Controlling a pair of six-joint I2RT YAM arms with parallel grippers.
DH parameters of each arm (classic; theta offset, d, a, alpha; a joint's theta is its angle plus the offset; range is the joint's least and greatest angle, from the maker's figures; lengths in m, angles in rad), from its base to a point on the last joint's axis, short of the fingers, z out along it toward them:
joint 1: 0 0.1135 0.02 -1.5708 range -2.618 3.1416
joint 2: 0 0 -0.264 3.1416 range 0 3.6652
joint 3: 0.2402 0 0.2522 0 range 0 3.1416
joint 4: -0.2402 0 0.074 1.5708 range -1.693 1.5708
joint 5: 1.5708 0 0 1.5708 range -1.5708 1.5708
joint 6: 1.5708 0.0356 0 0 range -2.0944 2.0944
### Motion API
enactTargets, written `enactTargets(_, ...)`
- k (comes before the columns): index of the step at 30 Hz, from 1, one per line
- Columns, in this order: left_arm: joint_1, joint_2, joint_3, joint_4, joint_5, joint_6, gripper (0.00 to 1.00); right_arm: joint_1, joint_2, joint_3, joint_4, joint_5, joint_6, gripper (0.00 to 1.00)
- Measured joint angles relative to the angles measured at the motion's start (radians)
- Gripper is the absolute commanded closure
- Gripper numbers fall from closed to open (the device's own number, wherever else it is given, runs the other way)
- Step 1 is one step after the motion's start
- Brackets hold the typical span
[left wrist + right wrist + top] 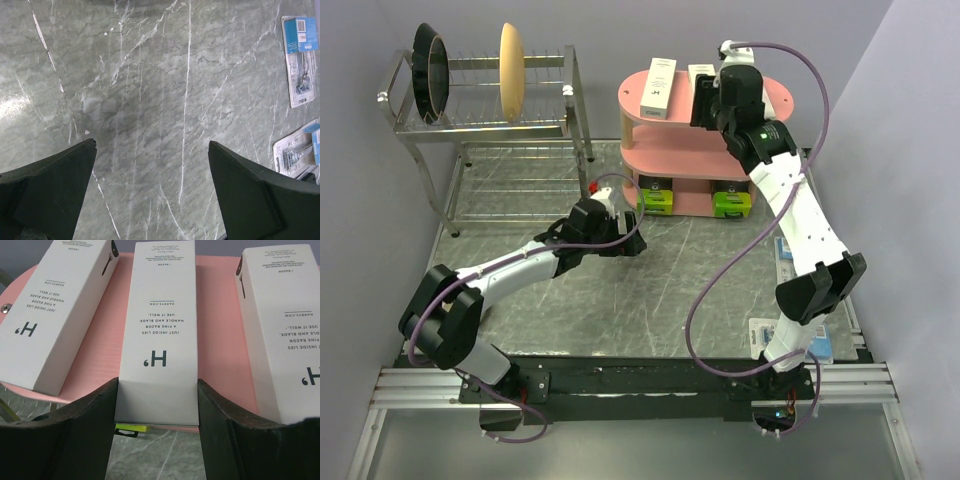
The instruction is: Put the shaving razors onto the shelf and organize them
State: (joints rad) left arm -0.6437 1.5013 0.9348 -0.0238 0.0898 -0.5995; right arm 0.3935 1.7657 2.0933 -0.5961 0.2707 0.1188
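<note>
The pink shelf stands at the back centre. Three slim white razor boxes lie on its top board: left, middle, right. My right gripper is shut on the near end of the middle box, which overhangs the board's edge; in the top view the gripper hides the right box. Two black-and-lime boxes sit on the bottom tier. Two blue-card blister packs lie on the table at the right. My left gripper is open and empty over bare table.
A metal dish rack stands at the back left, holding black dishes and a tan bowl. The blister packs lie next to my right arm's base. The table is grey marble.
</note>
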Motion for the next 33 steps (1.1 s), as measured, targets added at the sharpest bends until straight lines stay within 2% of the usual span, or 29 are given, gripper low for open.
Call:
enactTargets(14,0.005,-0.038,-0.034,0.004,0.0,0.0,0.01,0.034,0.002,0.001,-0.006,0.133,0.09,0.36)
enactTargets(22,0.016,-0.05,-0.04,0.005,0.001,-0.004,0.01,0.043,0.032,0.037,-0.01,0.16,0.093,0.35)
enactTargets(24,0.017,-0.05,-0.041,0.006,0.002,-0.006,0.0,0.045,0.043,0.048,-0.009,0.164,0.092,0.29)
enactTargets(26,0.017,-0.05,-0.043,0.006,0.002,-0.007,0.01,0.048,0.049,0.053,-0.008,0.166,0.092,0.0)
enactTargets(33,0.017,-0.049,-0.043,0.004,0.003,-0.014,0.01,0.069,0.043,0.053,-0.022,0.163,0.064,0.0)
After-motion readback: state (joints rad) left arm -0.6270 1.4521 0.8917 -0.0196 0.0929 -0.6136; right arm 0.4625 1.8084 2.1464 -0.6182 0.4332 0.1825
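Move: The right gripper already pinches the near end of the middle razor box on the pink shelf's top; the box's middle lies about 6 cm ahead of that hand, a centimetre left and a centimetre below. A second white razor box lies roughly 10 cm left of the hand and a third some 10 cm right, both about 6 cm ahead. From the idle left gripper the middle box is roughly 22 cm ahead, 14 cm right and 27 cm up. Keep the right fingers on the near end of the middle razor box and swivel it about 8 degrees clockwise, almost on the spot and level with the shelf top. Ease it forward by roughly 1 cm, then open the fingers wide to let go, drifting about a centimetre left and staying around the box end. ##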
